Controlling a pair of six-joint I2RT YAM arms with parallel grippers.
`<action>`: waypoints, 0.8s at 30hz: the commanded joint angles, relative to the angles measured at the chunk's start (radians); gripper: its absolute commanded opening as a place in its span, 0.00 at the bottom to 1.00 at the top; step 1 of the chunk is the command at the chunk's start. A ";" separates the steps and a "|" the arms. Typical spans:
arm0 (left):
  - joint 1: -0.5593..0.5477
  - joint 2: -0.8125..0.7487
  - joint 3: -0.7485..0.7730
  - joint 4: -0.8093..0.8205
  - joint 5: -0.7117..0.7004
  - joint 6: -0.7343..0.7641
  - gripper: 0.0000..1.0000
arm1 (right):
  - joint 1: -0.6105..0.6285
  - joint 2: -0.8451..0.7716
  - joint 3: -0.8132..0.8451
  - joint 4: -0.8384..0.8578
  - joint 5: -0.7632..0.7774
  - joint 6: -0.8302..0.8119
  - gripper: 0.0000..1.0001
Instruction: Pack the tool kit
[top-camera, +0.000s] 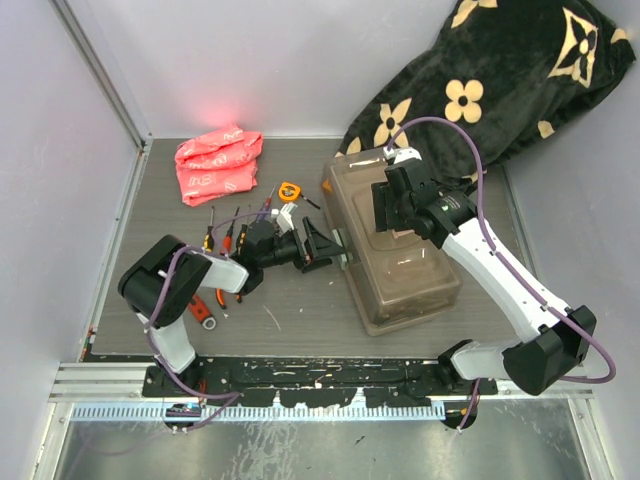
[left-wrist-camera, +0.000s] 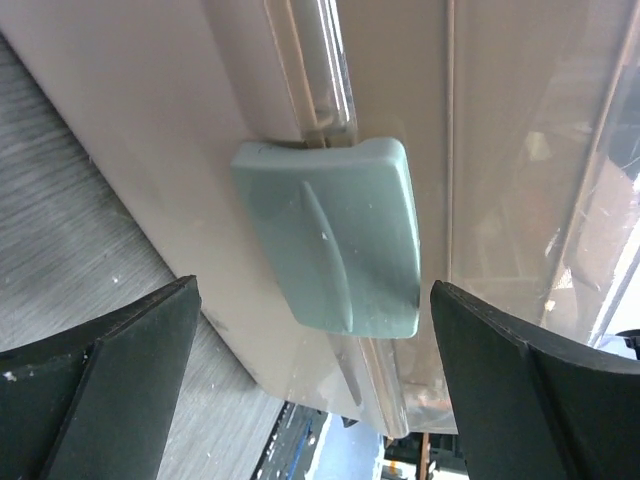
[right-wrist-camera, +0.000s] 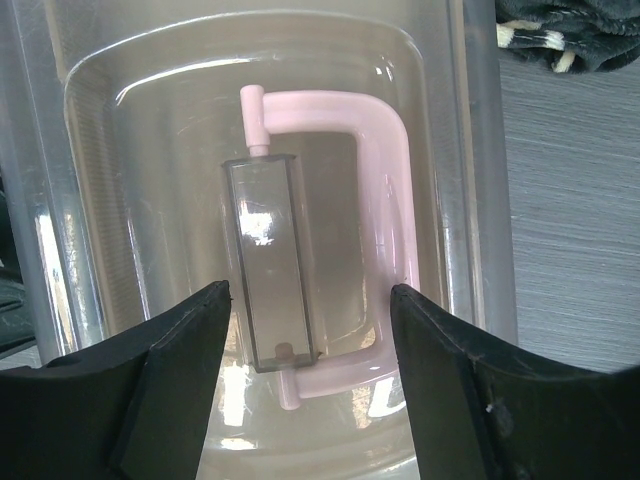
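The tool kit's brown translucent toolbox (top-camera: 405, 262) lies shut at the middle right of the table. My left gripper (top-camera: 320, 244) stands open against its left side wall. In the left wrist view the grey-green latch (left-wrist-camera: 335, 235) sits between the wide jaws of the left gripper (left-wrist-camera: 312, 300), untouched. My right gripper (top-camera: 393, 205) hovers over the lid. It is open (right-wrist-camera: 310, 290) astride the pale handle (right-wrist-camera: 385, 190) and its clear grip block (right-wrist-camera: 265, 260). Screwdrivers (top-camera: 228, 232), an orange tape measure (top-camera: 290, 190) and orange-handled pliers (top-camera: 204, 311) lie on the table left of the box.
A crumpled red plastic bag (top-camera: 218, 165) lies at the back left. The black flower-patterned blanket (top-camera: 500, 80) is piled behind the toolbox at the back right. White walls close in the table on three sides.
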 joint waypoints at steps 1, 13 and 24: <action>0.006 0.068 0.007 0.234 0.005 -0.096 0.97 | -0.009 0.014 -0.042 -0.130 -0.043 0.035 0.70; -0.001 0.146 0.039 0.405 0.000 -0.256 0.90 | -0.008 0.022 -0.041 -0.133 -0.040 0.044 0.70; -0.020 0.208 0.087 0.471 -0.027 -0.357 0.74 | -0.009 0.048 -0.032 -0.128 -0.035 0.039 0.70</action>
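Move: The tool box's green latch is what the left hand is after: some 4 cm to its right and about 1 cm farther out, level with its wide-open fingers. From that hand the pink lid handle sits about 14 cm right, 7 cm ahead and 8 cm higher; the tape measure lies on the table some 15 cm ahead, 9 cm left and 11 cm below. From the right hand, the latch is about 9 cm back, 7 cm left and 10 cm lower. The box's green latch is closed in on by the left hand, whose fingers straddle it from above and below. The hand eases right first, then rises and goes on forward and right, roughly 1.5 cm each way in all, tilting its fingertips up some 15 degrees while the gap narrows by about a quarter. The lower fingertip comes up against the latch's lower edge. ##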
